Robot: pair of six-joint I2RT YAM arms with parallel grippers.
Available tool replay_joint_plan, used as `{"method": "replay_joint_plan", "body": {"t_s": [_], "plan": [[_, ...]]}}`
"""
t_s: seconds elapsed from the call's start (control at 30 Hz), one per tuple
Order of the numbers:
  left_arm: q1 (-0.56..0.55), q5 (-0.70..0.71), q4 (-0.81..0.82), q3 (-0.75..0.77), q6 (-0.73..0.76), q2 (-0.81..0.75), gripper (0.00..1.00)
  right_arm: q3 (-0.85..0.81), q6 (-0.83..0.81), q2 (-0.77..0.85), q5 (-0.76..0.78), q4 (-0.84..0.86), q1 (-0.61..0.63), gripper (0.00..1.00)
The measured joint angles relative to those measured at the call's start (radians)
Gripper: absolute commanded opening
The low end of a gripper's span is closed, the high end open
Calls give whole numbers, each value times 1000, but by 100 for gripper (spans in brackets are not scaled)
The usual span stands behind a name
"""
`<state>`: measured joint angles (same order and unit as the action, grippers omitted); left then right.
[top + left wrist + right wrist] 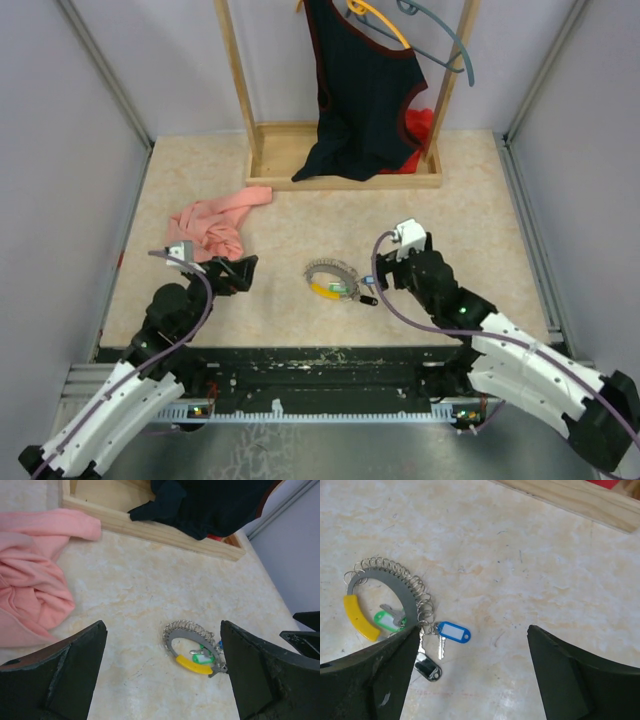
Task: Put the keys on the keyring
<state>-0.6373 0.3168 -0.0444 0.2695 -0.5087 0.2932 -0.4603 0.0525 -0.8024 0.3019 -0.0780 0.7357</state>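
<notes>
The keyring [322, 272] lies flat mid-table: a grey band [395, 582] edged with small wire rings, and a yellow piece [359, 617] along one stretch. A green-tagged key [385, 620] rests inside the loop. A blue-tagged key [454, 631] and a black-tagged key [427, 670] lie just outside it, seemingly hooked to the small rings. My left gripper [243, 272] is open to the ring's left, with the keyring [181, 634] ahead between its fingers. My right gripper [383, 272] is open just right of the keys, holding nothing; its left finger [375, 675] covers the ring's lower end.
A crumpled pink cloth [212, 226] lies at the back left, close to the left arm. A wooden rack base [275, 160] stands at the back with a black garment [365, 90] and hangers above it. Grey walls close in both sides.
</notes>
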Motion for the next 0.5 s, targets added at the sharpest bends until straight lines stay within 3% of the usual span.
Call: {"method": "replay_joint_plan", "body": {"t_s": [0.3,0.5], "plan": [[0,-16,-238,302,18,-96,99,-14,55,404,73,-217,0,90],[0,-13,-309,324,33,-179,99,-13,92,602,110,-295,0,90]]}}
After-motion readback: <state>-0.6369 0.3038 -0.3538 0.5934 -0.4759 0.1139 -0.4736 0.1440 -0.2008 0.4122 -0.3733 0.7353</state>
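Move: The keyring, with the keys at it, already lies free on the table. It is about 6 cm ahead of my right hand, 13 cm to its left and some 13 cm below. From that hand the blue tag is about 4 cm ahead and 5 cm left, and the black tag level with it and 6 cm left. From my left hand the keyring lies roughly 10 cm ahead, 17 cm to the right and 18 cm lower. I back both empty hands off the keyring, fingers staying open. My left hand climbs about 11 cm while drawing back and a little left, levelling out at the end; my right rises about 8 cm, swinging right and back. Both tip their fingers up, some 10 to 15 degrees, and the right also rolls its left side upward. ##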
